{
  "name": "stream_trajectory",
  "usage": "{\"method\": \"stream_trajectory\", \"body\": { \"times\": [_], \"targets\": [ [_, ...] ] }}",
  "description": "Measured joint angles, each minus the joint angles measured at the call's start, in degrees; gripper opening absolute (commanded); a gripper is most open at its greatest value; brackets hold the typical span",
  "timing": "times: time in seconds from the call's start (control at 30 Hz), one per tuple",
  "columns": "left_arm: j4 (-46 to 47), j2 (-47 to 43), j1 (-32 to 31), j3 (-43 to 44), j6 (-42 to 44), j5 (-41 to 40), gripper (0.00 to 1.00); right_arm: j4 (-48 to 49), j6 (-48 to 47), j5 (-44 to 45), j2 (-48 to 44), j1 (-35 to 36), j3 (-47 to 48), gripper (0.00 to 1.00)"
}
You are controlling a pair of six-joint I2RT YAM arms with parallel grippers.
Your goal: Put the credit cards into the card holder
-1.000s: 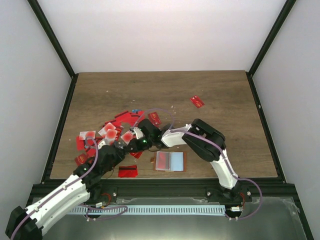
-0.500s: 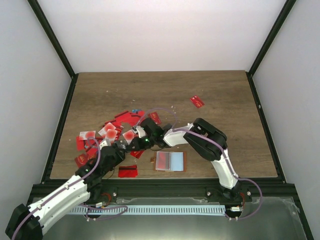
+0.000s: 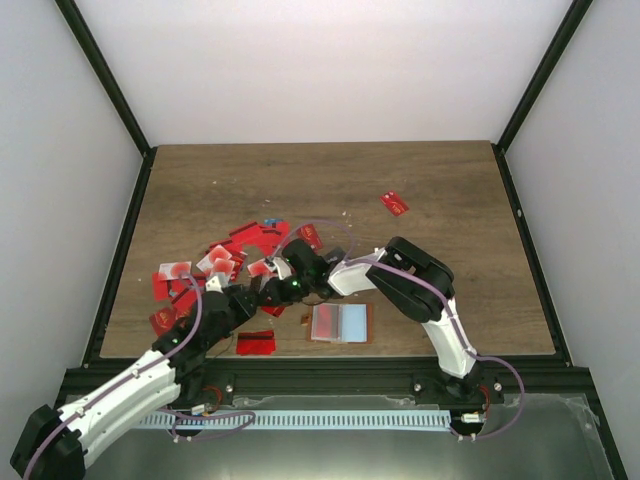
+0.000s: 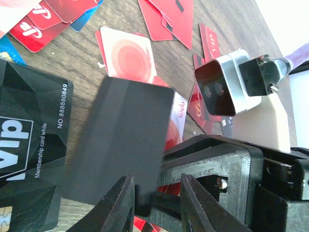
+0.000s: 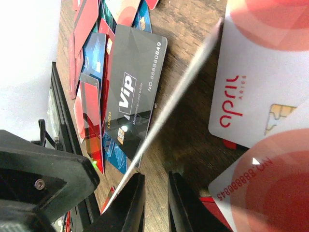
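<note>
The credit cards lie in a mostly red pile point(image 3: 215, 262) left of centre. The card holder point(image 3: 340, 322) lies open near the front edge, pink and blue panels up. Both grippers meet at the pile's near right side. One card point(image 4: 120, 140) stands tilted up off the wood, dark from the left wrist and a pale edge point(image 5: 178, 92) from the right wrist. It leans along the outside of one finger of my right gripper point(image 5: 155, 180), whose jaws have a narrow gap with bare wood between. My left gripper point(image 4: 157, 186) is open around that card's lower corner and the right finger.
A black VIP card point(image 5: 135, 92) lies flat beside the tilted card, with white red-blotched cards point(image 5: 260, 82) on its other side. A single red card point(image 3: 255, 343) lies near the front edge and another point(image 3: 394, 203) far right. Black frame rails border the table.
My left gripper has pushed a little further toward the right gripper and its jaws have narrowed around the tilted card's corner. The right gripper has barely moved.
</note>
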Motion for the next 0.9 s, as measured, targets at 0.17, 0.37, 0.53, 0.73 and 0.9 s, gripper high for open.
{"method": "stream_trajectory", "body": {
  "times": [0.17, 0.37, 0.53, 0.73, 0.9],
  "targets": [
    [-0.07, 1.42, 0.0, 0.0, 0.39, -0.04, 0.28, 0.68, 0.39, -0.39, 0.0, -0.15, -0.48, 0.16],
    [-1.25, 3.21, 0.0, 0.0, 1.68, -0.7, 0.3, 0.74, 0.44, -0.61, 0.0, -0.5, -0.57, 0.16],
    [-4.31, 1.81, 0.0, 0.76, 2.71, -2.91, 0.43, 1.22, 0.81, -0.61, -0.13, -0.72, -0.98, 0.16],
    [-12.13, 3.32, 2.05, 7.5, 2.27, -9.77, 0.6, 0.94, 1.2, 0.35, -1.57, -0.76, -2.49, 0.16],
    [-15.63, 8.15, 5.33, 10.1, 1.31, -9.49, 0.67, -2.82, 0.28, 2.89, -2.62, -0.94, -1.51, 0.19]
  ]
}}
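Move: Just ahead of the left fingertips, the loose black card stands tilted between the two grippers, its middle about 3 cm forward, 2 cm left and 2 cm below the left hand. The black VIP card lies on the table some 2 cm forward, 5 cm left and 5 cm below that hand; the white-and-red apm card about 6 cm forward, 2 cm right, at table height. From the right hand, the tilted card is roughly 2 cm forward, 3 cm left and 1 cm higher. Dipping some 2 cm beside the tilted black card, the left hand then comes back up and sweeps about 5 cm left and slightly forward, out over the VIP card, its fingers spreading from under a third to nearly two-thirds open. The wrist turns about 20 degrees, left side rising and swinging counter-clockwise. The right gripper stays low and nearly shut, easing about 1.5 cm right and slightly forward. ##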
